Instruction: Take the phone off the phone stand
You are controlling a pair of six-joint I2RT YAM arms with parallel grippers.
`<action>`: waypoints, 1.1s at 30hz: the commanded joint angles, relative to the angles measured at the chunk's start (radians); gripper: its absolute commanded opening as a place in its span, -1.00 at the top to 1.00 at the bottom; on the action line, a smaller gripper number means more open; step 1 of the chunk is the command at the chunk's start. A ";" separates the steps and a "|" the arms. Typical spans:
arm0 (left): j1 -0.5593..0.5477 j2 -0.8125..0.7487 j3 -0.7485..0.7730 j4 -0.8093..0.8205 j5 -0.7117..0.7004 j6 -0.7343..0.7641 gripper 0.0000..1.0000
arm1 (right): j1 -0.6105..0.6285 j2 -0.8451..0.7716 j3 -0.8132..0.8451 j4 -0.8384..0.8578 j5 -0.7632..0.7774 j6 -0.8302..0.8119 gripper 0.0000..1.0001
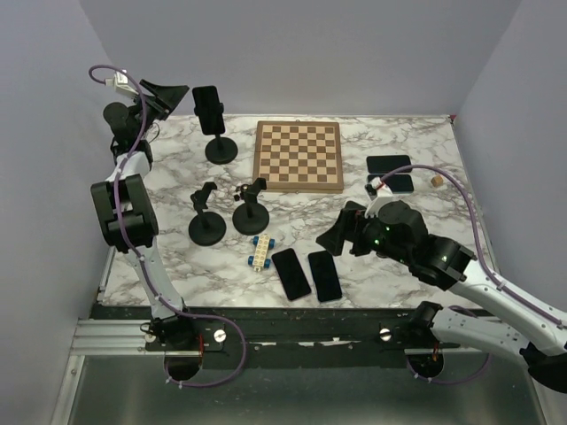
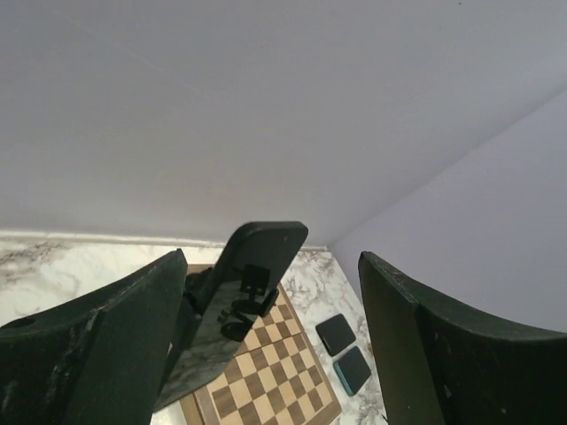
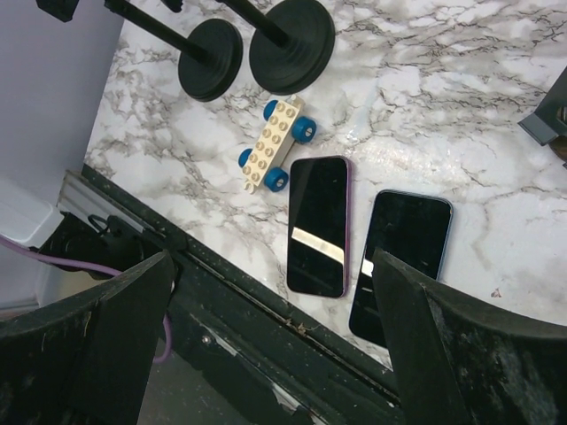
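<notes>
A black phone (image 1: pixel 207 109) stands upright in a black phone stand (image 1: pixel 221 149) at the back left of the marble table. My left gripper (image 1: pixel 168 96) is raised beside it on its left. In the left wrist view the phone (image 2: pixel 239 301) appears between the fingers, close to the left finger (image 2: pixel 106 345), with a wide gap to the right finger (image 2: pixel 425 345). The left gripper (image 2: pixel 273 266) is open but not yet around it. My right gripper (image 1: pixel 335 235) hangs open over the table, and in the right wrist view the right gripper (image 3: pixel 273 266) holds nothing.
Two empty stands (image 1: pixel 206 226) (image 1: pixel 252 215) stand mid-left. A chessboard (image 1: pixel 299 156) lies at the back centre. A toy brick car (image 1: pixel 262 251) and two flat phones (image 1: pixel 291 273) (image 1: pixel 324 275) lie near the front. Two more phones (image 1: pixel 390 165) (image 1: pixel 394 184) lie at the back right.
</notes>
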State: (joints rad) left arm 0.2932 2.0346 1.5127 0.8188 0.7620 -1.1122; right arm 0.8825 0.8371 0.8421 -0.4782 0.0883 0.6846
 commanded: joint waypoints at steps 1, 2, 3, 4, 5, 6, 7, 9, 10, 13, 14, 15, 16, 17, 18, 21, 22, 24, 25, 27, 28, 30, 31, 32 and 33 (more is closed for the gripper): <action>-0.015 0.142 0.183 0.164 0.085 -0.100 -0.74 | 0.004 0.046 0.073 -0.051 -0.004 -0.040 -1.00; -0.025 0.166 0.220 0.160 0.095 -0.095 -0.75 | 0.004 0.057 0.083 -0.054 -0.003 -0.047 -1.00; -0.031 0.183 0.251 0.148 0.108 -0.084 -0.75 | 0.004 0.064 0.089 -0.057 -0.003 -0.050 -1.00; -0.041 0.200 0.280 0.131 0.124 -0.069 -0.76 | 0.004 0.069 0.096 -0.058 -0.003 -0.054 -1.00; -0.051 0.213 0.303 0.119 0.136 -0.056 -0.76 | 0.004 0.073 0.099 -0.057 -0.003 -0.055 -1.00; -0.061 0.224 0.317 0.109 0.148 -0.040 -0.76 | 0.004 0.076 0.102 -0.056 -0.001 -0.057 -1.00; -0.068 0.230 0.326 0.085 0.153 -0.026 -0.76 | 0.005 0.077 0.104 -0.054 0.001 -0.059 -1.00; -0.078 0.233 0.315 0.069 0.152 -0.001 -0.75 | 0.005 0.075 0.104 -0.048 -0.001 -0.057 -1.00; -0.082 0.235 0.309 0.068 0.153 0.008 -0.72 | 0.005 0.074 0.105 -0.048 -0.003 -0.056 -1.00; -0.088 0.228 0.286 0.047 0.157 0.031 -0.60 | 0.004 0.069 0.100 -0.044 -0.012 -0.056 -1.00; -0.089 0.221 0.271 0.052 0.155 0.036 -0.56 | 0.004 0.068 0.097 -0.043 -0.016 -0.054 -1.00; -0.089 0.211 0.251 0.052 0.153 0.043 -0.52 | 0.005 0.066 0.092 -0.042 -0.018 -0.052 -1.00; -0.089 0.202 0.236 0.044 0.152 0.053 -0.47 | 0.004 0.061 0.089 -0.043 -0.020 -0.052 -1.00; -0.090 0.189 0.218 0.033 0.148 0.066 -0.43 | 0.004 0.059 0.085 -0.042 -0.020 -0.050 -1.00; -0.091 0.177 0.203 0.017 0.147 0.082 -0.40 | 0.004 0.055 0.081 -0.038 -0.021 -0.049 -1.00; -0.095 0.144 0.177 -0.042 0.143 0.131 -0.24 | 0.005 0.043 0.068 -0.025 -0.031 -0.044 -1.00; -0.095 0.130 0.159 -0.049 0.141 0.138 -0.21 | 0.004 0.041 0.065 -0.021 -0.034 -0.042 -1.00; -0.095 0.096 0.113 -0.049 0.125 0.146 -0.10 | 0.004 0.040 0.062 -0.021 -0.041 -0.041 -1.00; -0.095 0.079 0.093 -0.056 0.113 0.151 -0.03 | 0.004 0.039 0.059 -0.019 -0.043 -0.039 -1.00; -0.095 0.042 0.056 -0.064 0.098 0.159 0.12 | 0.004 0.039 0.052 -0.016 -0.046 -0.034 -1.00; -0.096 0.022 0.042 -0.070 0.094 0.162 0.24 | 0.005 0.039 0.048 -0.014 -0.047 -0.032 -1.00; -0.098 -0.018 0.024 -0.099 0.095 0.178 0.45 | 0.005 0.040 0.045 -0.013 -0.053 -0.029 -1.00; -0.098 -0.040 0.011 -0.114 0.097 0.189 0.53 | 0.005 0.038 0.043 -0.013 -0.057 -0.028 -1.00; -0.100 -0.061 -0.007 -0.119 0.098 0.196 0.58 | 0.004 0.038 0.041 -0.011 -0.060 -0.026 -1.00; -0.100 -0.087 -0.033 -0.127 0.098 0.202 0.61 | 0.004 0.039 0.038 -0.010 -0.060 -0.023 -1.00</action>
State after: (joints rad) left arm 0.2005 2.0766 1.5318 0.7238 0.8650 -0.9535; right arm 0.8825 0.8871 0.8989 -0.5022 0.0570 0.6537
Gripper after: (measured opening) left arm 0.245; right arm 0.998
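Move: The phone on its stand is what the left gripper wants: its middle lies roughly 8 cm right of the hand, 2 cm ahead and 4 cm below. From this hand, the nearer empty stand is about 30 cm back and 7 cm right, and the second empty stand 27 cm back and 21 cm right; the chessboard's middle is level with it, 36 cm right. From the right hand the phone lies some 40 cm ahead and 38 cm left, a little above. Bring the left gripper about 3 cm forward, then about 5 cm right to the phone's left edge, yawing some 10 degrees clockwise. Sink around 4 cm with the fingers starting to close, then draw back about 3 cm while they shut most of the way, pinching the phone between the pads. ##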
